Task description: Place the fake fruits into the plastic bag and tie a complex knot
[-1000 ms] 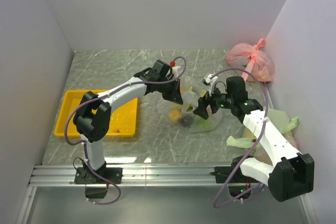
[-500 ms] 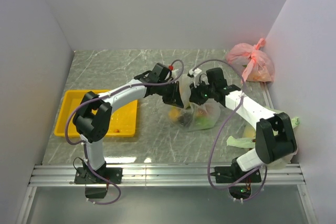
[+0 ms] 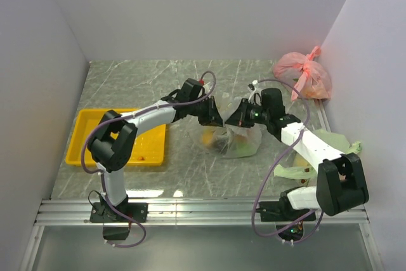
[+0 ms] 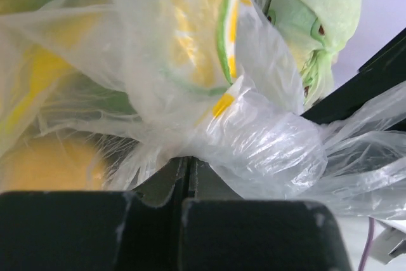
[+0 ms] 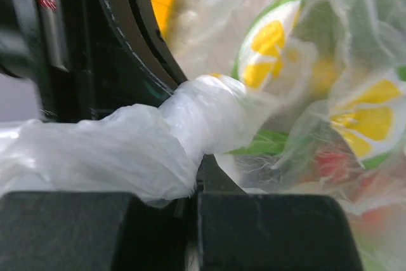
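Observation:
The plastic bag [image 3: 240, 144] lies mid-table with the fake fruits [image 3: 212, 138] showing through its clear film. Above it my left gripper [image 3: 214, 118] and right gripper [image 3: 236, 118] face each other, a short gap apart. In the left wrist view my left gripper [image 4: 188, 160] is shut, with a twisted roll of the plastic bag's film [image 4: 266, 150] pinched at its tips. In the right wrist view my right gripper [image 5: 196, 171] is shut on the bag's other bunched handle end [image 5: 127, 150]. Yellow-and-green fruit slices are printed on the film, and the fake fruits show blurred behind it.
A yellow tray [image 3: 84, 120] sits at the left. A pink bag with a knotted top [image 3: 304, 77] lies in the far right corner. Pale green bags [image 3: 339, 144] lie along the right wall, beside the right arm.
My right gripper swung in from the right and shut on the bag's handle end. The left gripper stayed shut and shifted slightly, and the bag's top is now drawn out between the two.

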Robot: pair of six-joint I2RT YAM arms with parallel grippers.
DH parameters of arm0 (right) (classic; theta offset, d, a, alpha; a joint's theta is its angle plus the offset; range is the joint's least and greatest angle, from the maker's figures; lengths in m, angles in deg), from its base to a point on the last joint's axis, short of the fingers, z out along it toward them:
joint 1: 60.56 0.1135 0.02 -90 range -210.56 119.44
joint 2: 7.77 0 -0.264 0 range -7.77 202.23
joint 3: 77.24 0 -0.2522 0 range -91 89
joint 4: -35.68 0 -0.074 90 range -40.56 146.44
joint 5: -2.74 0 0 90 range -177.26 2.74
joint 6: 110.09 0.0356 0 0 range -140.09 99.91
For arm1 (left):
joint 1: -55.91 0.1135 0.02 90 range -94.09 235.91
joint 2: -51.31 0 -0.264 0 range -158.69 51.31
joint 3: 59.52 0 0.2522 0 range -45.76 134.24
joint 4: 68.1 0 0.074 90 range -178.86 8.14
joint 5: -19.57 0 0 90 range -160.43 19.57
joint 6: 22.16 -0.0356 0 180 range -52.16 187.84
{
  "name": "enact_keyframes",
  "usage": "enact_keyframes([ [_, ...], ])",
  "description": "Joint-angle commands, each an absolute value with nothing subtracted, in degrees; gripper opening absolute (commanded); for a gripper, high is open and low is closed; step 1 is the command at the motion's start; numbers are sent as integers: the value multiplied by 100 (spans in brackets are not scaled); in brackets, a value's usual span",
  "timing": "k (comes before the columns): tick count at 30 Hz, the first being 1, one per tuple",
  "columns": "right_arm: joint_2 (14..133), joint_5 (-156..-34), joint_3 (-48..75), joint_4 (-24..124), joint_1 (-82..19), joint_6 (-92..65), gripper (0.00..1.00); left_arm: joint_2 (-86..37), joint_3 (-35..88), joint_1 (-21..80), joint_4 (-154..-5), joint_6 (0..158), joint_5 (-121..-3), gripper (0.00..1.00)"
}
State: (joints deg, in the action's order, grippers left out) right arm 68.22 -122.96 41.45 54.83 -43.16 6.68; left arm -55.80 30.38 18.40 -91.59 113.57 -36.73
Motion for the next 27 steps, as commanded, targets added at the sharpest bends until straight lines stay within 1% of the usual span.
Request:
enact_keyframes([
  [1,6588,-12699,4338,4031,-4307,2411,0,-5890,2772,1830,-8538,11942,-3695,0],
  [4,6729,-12620,4593,3311,-4307,3184,0,-6136,2772,1821,-7890,12223,-3440,0],
  [5,6842,-12559,4646,2987,-4299,3394,0,-6198,2789,1821,-7687,12285,-3187,0],
  [6,6887,-12497,4785,2758,-4290,3849,0,-6251,2806,1821,-7493,12425,-3115,0],
  [8,7001,-12365,4822,2414,-4185,4160,0,-6365,2746,1891,-7159,12662,-2878,0],
  [9,7019,-12374,4674,2491,-4158,4066,2,-6374,2693,1987,-6766,12916,-2633,0],
  [11,6941,-12461,4419,2911,-4105,3610,14,-6357,2570,2075,-6578,12989,-2386,0],
  [12,6897,-12496,4096,3653,-4105,2911,32,-6339,2561,2102,-6603,12884,-2184,0],
  [14,6730,-12558,3804,4448,-4097,2109,50,-6295,2543,2172,-6753,12770,-2060,0],
  [15,6642,-12523,3524,5270,-4105,1243,64,-6304,2534,2207,-6736,12726,-1938,0],
  [16,6563,-12532,3434,5626,-4114,843,65,-6313,2552,2208,-6866,12682,-1936,0],
  [17,6345,-12497,3355,6291,-4123,134,66,-6313,2587,2216,-6902,12638,-1945,0],
  [18,6229,-12523,3241,6611,-4166,-186,71,-6304,2596,2216,-6920,12585,-1945,0],
  [19,6089,-12540,3205,6927,-4210,-494,78,-6313,2604,2225,-6946,12576,-1980,0],
  [20,5827,-12575,3179,7444,-4263,-949,79,-6322,2613,2216,-6955,12576,-1989,0],
  [23,5272,-12742,3038,8158,-4693,-1515,79,-6330,2622,2216,-7016,12514,-2024,0],
  [25,5043,-13084,3064,8169,-5279,-1525,80,-6330,2604,2208,-7043,12514,-2015,0],
  [26,4955,-13155,3055,8152,-5405,-1508,77,-6330,2604,2208,-7087,12497,-2050,0],
  [27,4962,-13086,3081,8100,-5484,-1499,71,-6330,2596,2199,-7122,12479,-2033,0],
])
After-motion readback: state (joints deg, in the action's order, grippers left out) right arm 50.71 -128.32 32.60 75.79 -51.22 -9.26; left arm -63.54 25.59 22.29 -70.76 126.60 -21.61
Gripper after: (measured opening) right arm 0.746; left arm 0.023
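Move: The bag's twisted neck is already pinched in the shut fingers of both hands, right at each one's pads, with the left gripper some 3 cm to the left of the right hand. Inside the bag, the red and green fruit lies about 4 cm to the right hand's right, 6 cm back and roughly 9 cm below. The yellow-orange fruit lies about 8 cm to the right hand's left, 5 cm back and 9 cm below. The right hand first keeps its pinch on the twisted neck and rolls about 20 degrees around its own finger line, easing a couple of centimetres left and forward; then its fingers open wide, let go of the plastic and draw away up about 10 cm, to the right and somewhat back, off the left gripper. Meanwhile the left hand keeps the neck pinched in its shut fingers, dips about 2 cm to the right and down while tilting some 15 degrees, eases partly back and then holds there. ##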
